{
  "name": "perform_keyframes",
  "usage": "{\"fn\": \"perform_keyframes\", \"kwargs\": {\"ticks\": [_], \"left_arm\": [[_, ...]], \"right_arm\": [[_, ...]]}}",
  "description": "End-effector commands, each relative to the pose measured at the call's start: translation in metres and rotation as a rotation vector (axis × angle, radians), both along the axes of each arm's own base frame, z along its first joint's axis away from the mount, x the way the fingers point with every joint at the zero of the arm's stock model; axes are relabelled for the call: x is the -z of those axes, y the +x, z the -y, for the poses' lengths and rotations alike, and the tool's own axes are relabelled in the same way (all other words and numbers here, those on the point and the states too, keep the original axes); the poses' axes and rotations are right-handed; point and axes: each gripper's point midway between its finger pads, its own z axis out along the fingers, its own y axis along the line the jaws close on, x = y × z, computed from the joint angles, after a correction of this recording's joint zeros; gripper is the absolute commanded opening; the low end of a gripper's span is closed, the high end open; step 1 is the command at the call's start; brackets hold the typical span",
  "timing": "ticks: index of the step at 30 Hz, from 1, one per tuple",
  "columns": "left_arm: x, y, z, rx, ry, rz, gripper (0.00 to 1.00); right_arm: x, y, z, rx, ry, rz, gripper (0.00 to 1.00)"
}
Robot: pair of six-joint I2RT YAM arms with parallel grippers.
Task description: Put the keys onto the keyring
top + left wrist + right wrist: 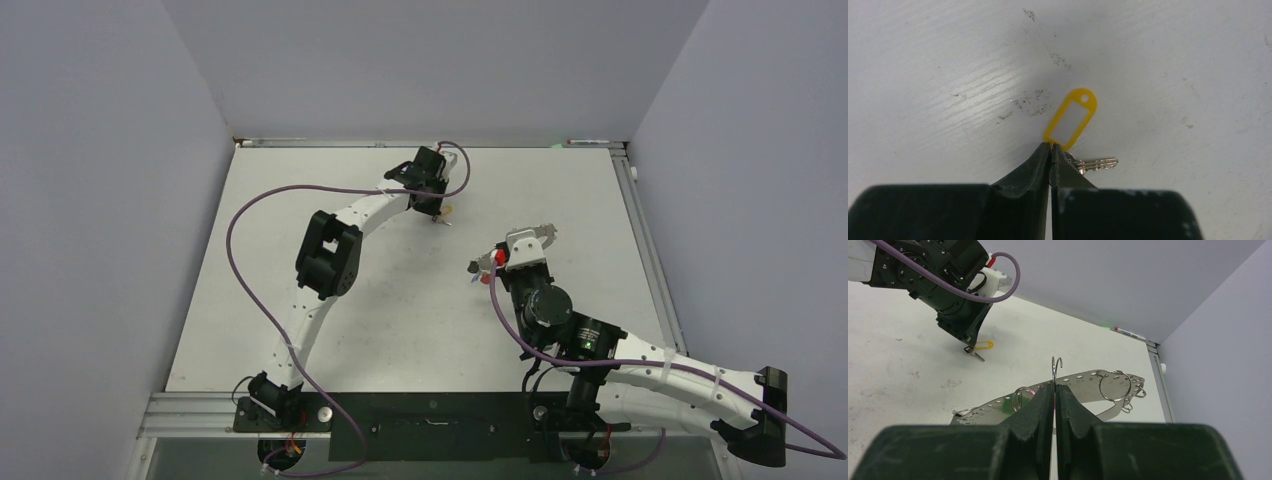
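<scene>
A silver key [1096, 164] with a yellow tag [1071, 120] lies on the white table, far centre. My left gripper [1050, 146] is shut on it where tag and key join; the top view shows this gripper [437, 212] next to the yellow tag [448, 208]. My right gripper [1054, 385] is shut on the keyring [1083, 377], a shiny silver loop with a row of small holes. The loop's wire hook [1055, 365] sticks up between the fingers. Small wire rings [1115, 386] hang on the loop, and a green tag [1008, 403] shows behind the left finger.
The right wrist view also catches the left gripper [968, 335] with the yellow tag [984, 345] beyond the keyring. Grey walls close the table on three sides, with a raised rail [640, 220] along its right edge. Purple cables [240, 260] loop beside both arms.
</scene>
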Motion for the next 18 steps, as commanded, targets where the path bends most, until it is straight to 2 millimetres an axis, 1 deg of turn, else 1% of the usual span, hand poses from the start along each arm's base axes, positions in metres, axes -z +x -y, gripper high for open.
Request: {"fn": "perform_keyframes", "kwargs": {"ticks": [1, 4, 6, 7, 8, 10, 11, 14, 15, 18], "left_arm": [[-0.016, 0.009, 0.002, -0.012, -0.031, 0.04, 0.0], [-0.023, 0.008, 0.0, -0.01, -0.029, 0.05, 0.0], [-0.027, 0.002, -0.002, -0.011, -0.029, 0.045, 0.0], [-0.031, 0.001, -0.006, -0.026, -0.02, 0.05, 0.0], [-0.027, -0.009, -0.014, -0.046, -0.011, 0.042, 0.0], [-0.029, -0.02, -0.019, -0.06, -0.019, 0.042, 0.0], [-0.037, -0.026, -0.021, -0.067, -0.029, 0.051, 0.0], [-0.03, -0.053, -0.036, -0.088, -0.004, 0.035, 0.0], [-0.024, -0.063, -0.043, -0.096, 0.009, 0.027, 0.0], [-0.016, -0.098, -0.056, -0.103, 0.015, 0.008, 0.0]], "right_arm": [[-0.008, -0.001, -0.005, -0.011, 0.039, 0.015, 0.05], [-0.007, -0.001, -0.005, -0.01, 0.037, 0.014, 0.05], [-0.007, -0.001, -0.004, -0.008, 0.034, 0.014, 0.05], [-0.008, -0.001, -0.004, -0.008, 0.035, 0.015, 0.05], [-0.008, -0.002, -0.004, -0.01, 0.038, 0.017, 0.05], [-0.008, -0.002, -0.005, -0.011, 0.035, 0.016, 0.05], [-0.008, -0.002, -0.005, -0.012, 0.035, 0.016, 0.05], [-0.008, -0.002, -0.005, -0.015, 0.034, 0.017, 0.05], [-0.008, -0.002, -0.005, -0.014, 0.034, 0.017, 0.05], [-0.008, -0.002, -0.006, -0.019, 0.035, 0.018, 0.05]]}}
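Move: The left hand already pinches the small ring joining the yellow tag and its key, right down at the table; the tag lies about 2 cm ahead and 2 cm right of the fingers, the key about 1 cm back and 2 cm right. The keyring it is bound for is roughly 25 cm back, 13 cm right and 26 cm higher, with a red tag hanging some 6 cm left of it, 3 cm farther back and 6 cm lower. For the right hand, the keyring is in its own fingertips. With its fingers still shut on the small ring, the left hand barely stirs at first, then speeds up and draws back about 6.5 cm while shifting some 4.5 cm to its left, staying low over the table instead of lifting and trailing the yellow tag and key along. Its wrist turns only about 5 degrees, and the path closes the front-to-back gap to the keyring, which the right hand keeps gripped nearly still up in the air. ##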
